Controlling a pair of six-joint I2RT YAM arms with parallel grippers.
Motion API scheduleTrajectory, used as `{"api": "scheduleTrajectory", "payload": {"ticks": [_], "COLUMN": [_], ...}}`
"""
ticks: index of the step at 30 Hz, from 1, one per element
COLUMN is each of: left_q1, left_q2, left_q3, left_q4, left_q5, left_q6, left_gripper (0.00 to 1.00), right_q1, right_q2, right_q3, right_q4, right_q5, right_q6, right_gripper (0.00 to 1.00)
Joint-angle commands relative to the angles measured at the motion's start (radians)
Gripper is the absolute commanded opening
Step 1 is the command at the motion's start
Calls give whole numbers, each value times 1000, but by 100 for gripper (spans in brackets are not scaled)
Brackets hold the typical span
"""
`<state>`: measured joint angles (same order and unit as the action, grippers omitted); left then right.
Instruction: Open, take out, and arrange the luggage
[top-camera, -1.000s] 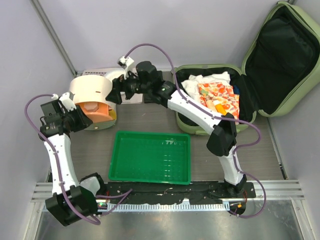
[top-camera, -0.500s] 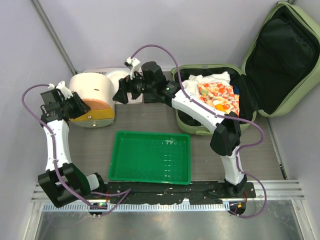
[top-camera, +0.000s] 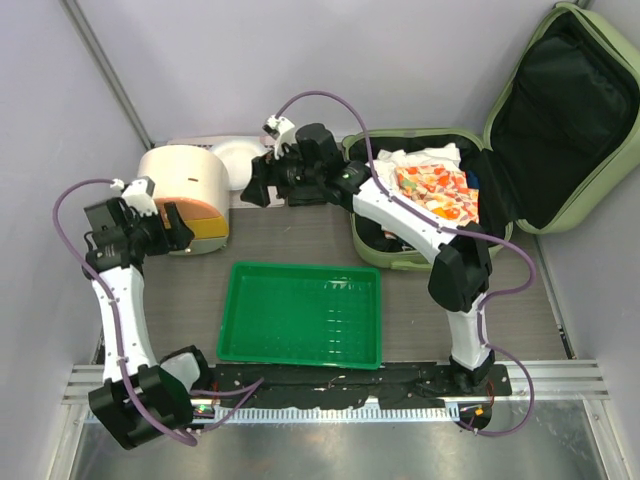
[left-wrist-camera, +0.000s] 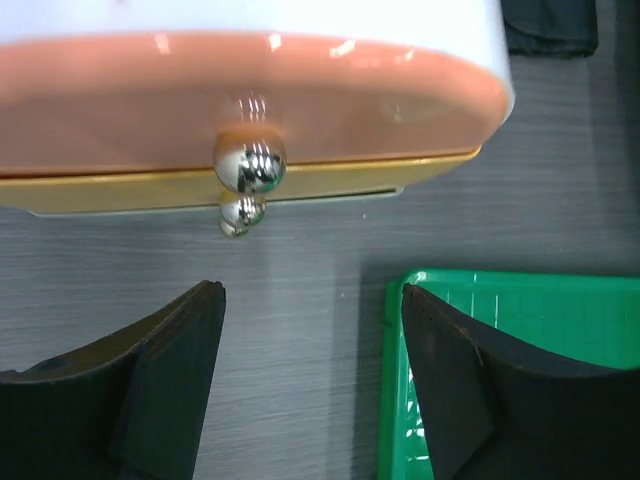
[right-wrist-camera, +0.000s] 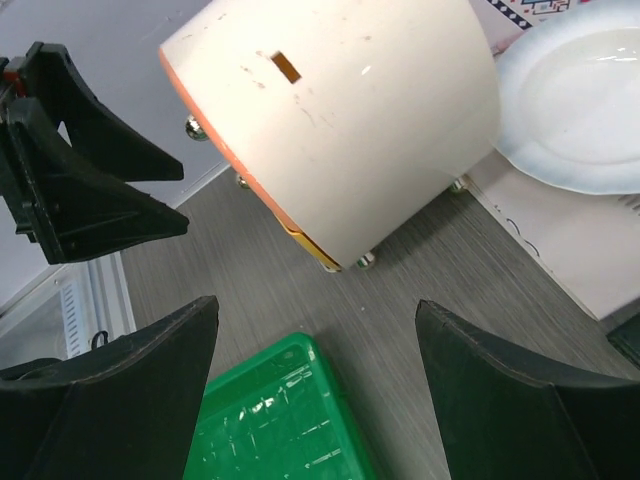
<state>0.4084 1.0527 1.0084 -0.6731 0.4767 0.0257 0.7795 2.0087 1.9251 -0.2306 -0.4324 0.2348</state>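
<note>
The luggage (top-camera: 570, 110) lies open at the right, its black-lined lid leaning against the wall. White cloth (top-camera: 415, 158) and an orange patterned packet (top-camera: 437, 190) lie in its base. My left gripper (top-camera: 175, 228) (left-wrist-camera: 310, 300) is open, just short of the orange front and gold knob (left-wrist-camera: 249, 163) of the cream-and-orange container (top-camera: 185, 185). Nothing is between its fingers. My right gripper (top-camera: 256, 185) (right-wrist-camera: 315, 310) is wide open and empty, hovering to the right of that container (right-wrist-camera: 350, 110), well left of the luggage.
A bright green tray (top-camera: 300, 313) sits at the front middle; its corner shows in both wrist views (left-wrist-camera: 520, 340) (right-wrist-camera: 270, 430). A white plate (top-camera: 238, 160) (right-wrist-camera: 580, 100) lies on a printed sheet behind the container. Walls close in left, back and right.
My left gripper has opened and backed off the container's orange front. The container now rests flat on the table. My right gripper has drifted to the right, away from the container.
</note>
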Motion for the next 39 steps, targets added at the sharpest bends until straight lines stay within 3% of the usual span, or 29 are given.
{"api": "scheduleTrajectory", "payload": {"ticks": [1, 4, 7, 19, 27, 30, 31, 34, 39], "left_q1": [6, 6, 6, 7, 7, 7, 7, 6, 7], "left_q2": [3, 45, 102, 135, 158, 152, 144, 109, -6], "left_q3": [-82, -102, -88, -140, -154, -156, -154, -160, -215], "left_q4": [78, 151, 184, 380, 391, 395, 380, 328, 221], "left_q5": [22, 13, -12, -58, -52, -46, -43, -27, -29], "left_q6": [77, 39, 2, -81, -75, -78, -75, -50, 42], "left_gripper": [73, 60, 54, 49, 42, 32, 23, 10, 0], "right_q1": [-19, -28, -29, -40, -52, -54, -55, -59, -83], "right_q2": [-88, -94, -99, -126, -122, -122, -122, -125, -130], "right_q3": [-31, -41, -47, -91, -87, -87, -87, -87, -90], "right_q4": [24, 20, 14, 16, 11, 11, 11, 5, -1], "right_q5": [-11, -9, -2, 14, 12, 11, 9, 7, -8], "right_q6": [-20, -20, -26, -29, -22, -22, -22, -28, -2], "right_gripper": [86, 86, 86, 86, 86, 86, 86, 86, 86]}}
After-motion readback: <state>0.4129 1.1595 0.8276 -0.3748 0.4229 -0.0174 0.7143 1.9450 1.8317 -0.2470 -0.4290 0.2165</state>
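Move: The yellow middle drawer's knob is roughly 4 cm ahead of the left hand, 2 cm to its left and 6 cm lower; the orange drawer's knob sits directly above it, about level with the hand. The plate lies some 17 cm ahead and 10 cm right, the green tray's middle about 18 cm back and 23 cm right, both on the table. From the right hand that middle knob is about 18 cm left, 4 cm back and 14 cm down. Down first, about 6 cm, the left hand drops in front of the orange drawer, then reaches some 4 cm forward with a little drift left, fingers narrowing. They close on the yellow drawer's knob, pinch it and start drawing back about 1 cm. The open, empty right hand eases about 4 cm to the right, away from the cabinet. ##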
